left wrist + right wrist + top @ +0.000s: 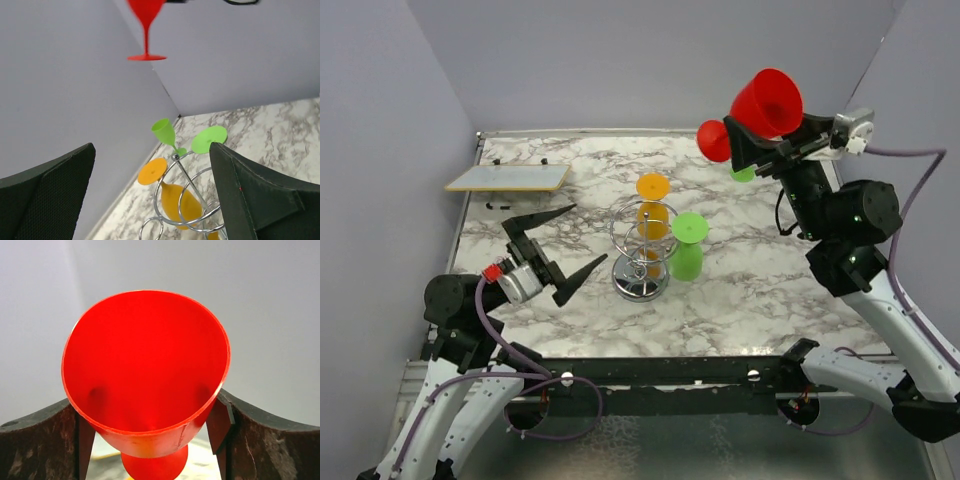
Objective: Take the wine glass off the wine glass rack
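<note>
The chrome wine glass rack (640, 268) stands mid-table. An orange wine glass (652, 214) hangs upside down in its wire loops (187, 220), and in the left wrist view the orange wine glass (180, 202) lies between my fingers' lines. A green wine glass (687, 246) is upside down at the rack's right side; whether it hangs or stands I cannot tell. My left gripper (586, 236) is open, just left of the rack, holding nothing. My right gripper (752, 130) is raised at the back right, shut on the bowl of a red wine glass (766, 102) (145, 370).
A white flat board (508, 178) lies at the back left corner. Another green glass (165, 131) stands further back, mostly hidden behind the right gripper in the top view. Grey walls enclose the marble table (750, 300) on three sides.
</note>
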`<state>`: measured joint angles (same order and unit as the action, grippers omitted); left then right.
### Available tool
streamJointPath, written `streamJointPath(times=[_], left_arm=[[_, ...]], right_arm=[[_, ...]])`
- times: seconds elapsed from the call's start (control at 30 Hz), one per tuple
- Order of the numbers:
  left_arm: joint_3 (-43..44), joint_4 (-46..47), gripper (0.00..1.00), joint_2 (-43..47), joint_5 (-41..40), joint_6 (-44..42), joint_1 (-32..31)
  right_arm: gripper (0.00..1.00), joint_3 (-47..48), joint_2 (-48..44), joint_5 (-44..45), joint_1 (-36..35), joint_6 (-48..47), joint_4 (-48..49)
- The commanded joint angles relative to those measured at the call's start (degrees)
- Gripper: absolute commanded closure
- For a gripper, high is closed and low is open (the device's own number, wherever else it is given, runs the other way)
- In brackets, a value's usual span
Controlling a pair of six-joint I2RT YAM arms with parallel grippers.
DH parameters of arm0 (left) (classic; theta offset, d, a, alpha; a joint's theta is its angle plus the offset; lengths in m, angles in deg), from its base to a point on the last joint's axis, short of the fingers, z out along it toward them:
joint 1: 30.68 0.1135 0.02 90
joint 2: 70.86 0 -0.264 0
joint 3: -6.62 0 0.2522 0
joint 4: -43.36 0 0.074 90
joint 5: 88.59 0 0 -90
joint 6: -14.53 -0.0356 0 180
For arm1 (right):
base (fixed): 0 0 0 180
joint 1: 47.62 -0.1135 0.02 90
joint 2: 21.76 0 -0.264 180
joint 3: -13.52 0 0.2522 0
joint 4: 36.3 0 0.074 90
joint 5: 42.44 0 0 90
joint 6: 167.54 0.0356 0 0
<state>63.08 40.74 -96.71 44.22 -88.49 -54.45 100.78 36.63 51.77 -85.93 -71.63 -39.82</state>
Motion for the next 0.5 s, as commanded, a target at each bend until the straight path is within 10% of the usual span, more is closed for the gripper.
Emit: streamJointPath(times=[0.0,0.23,0.47], left_arm=[[3.2,-1.3,0.01,1.2,-20.5,16.4,-0.1],[8.7,-11.0,0.01,-0.9,-30.8,21.3,-0.2],[10.8,-15.1,0.01,-3.1,-31.8,24.5,-0.1]], right_arm=[[0.23,-8.5,0.6,24.8,-0.4,-22.6,15.3],[0.22,-17.1,11.5,37.0,3.2,-39.4,35.8],[0.22,-13.6,19.3,28.9,16.8,-12.1,16.5]])
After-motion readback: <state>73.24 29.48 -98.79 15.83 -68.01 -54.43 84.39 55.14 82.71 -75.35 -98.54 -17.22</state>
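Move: Already held upside up in the right hand, the red wine glass is bound for the far right of the table, where a green wine glass stands about 28 cm ahead of this hand, 14 cm to its right and 42 cm below. The rack is roughly 6 cm back and 16 cm left; its hanging green glass is 6 cm back, 5 cm left. From the empty left hand the standing green glass is some 42 cm ahead, 40 cm right. Right hand lowers the red glass 18 cm, forward-right towards the standing green one, turning clockwise; left shifts forward-left. ##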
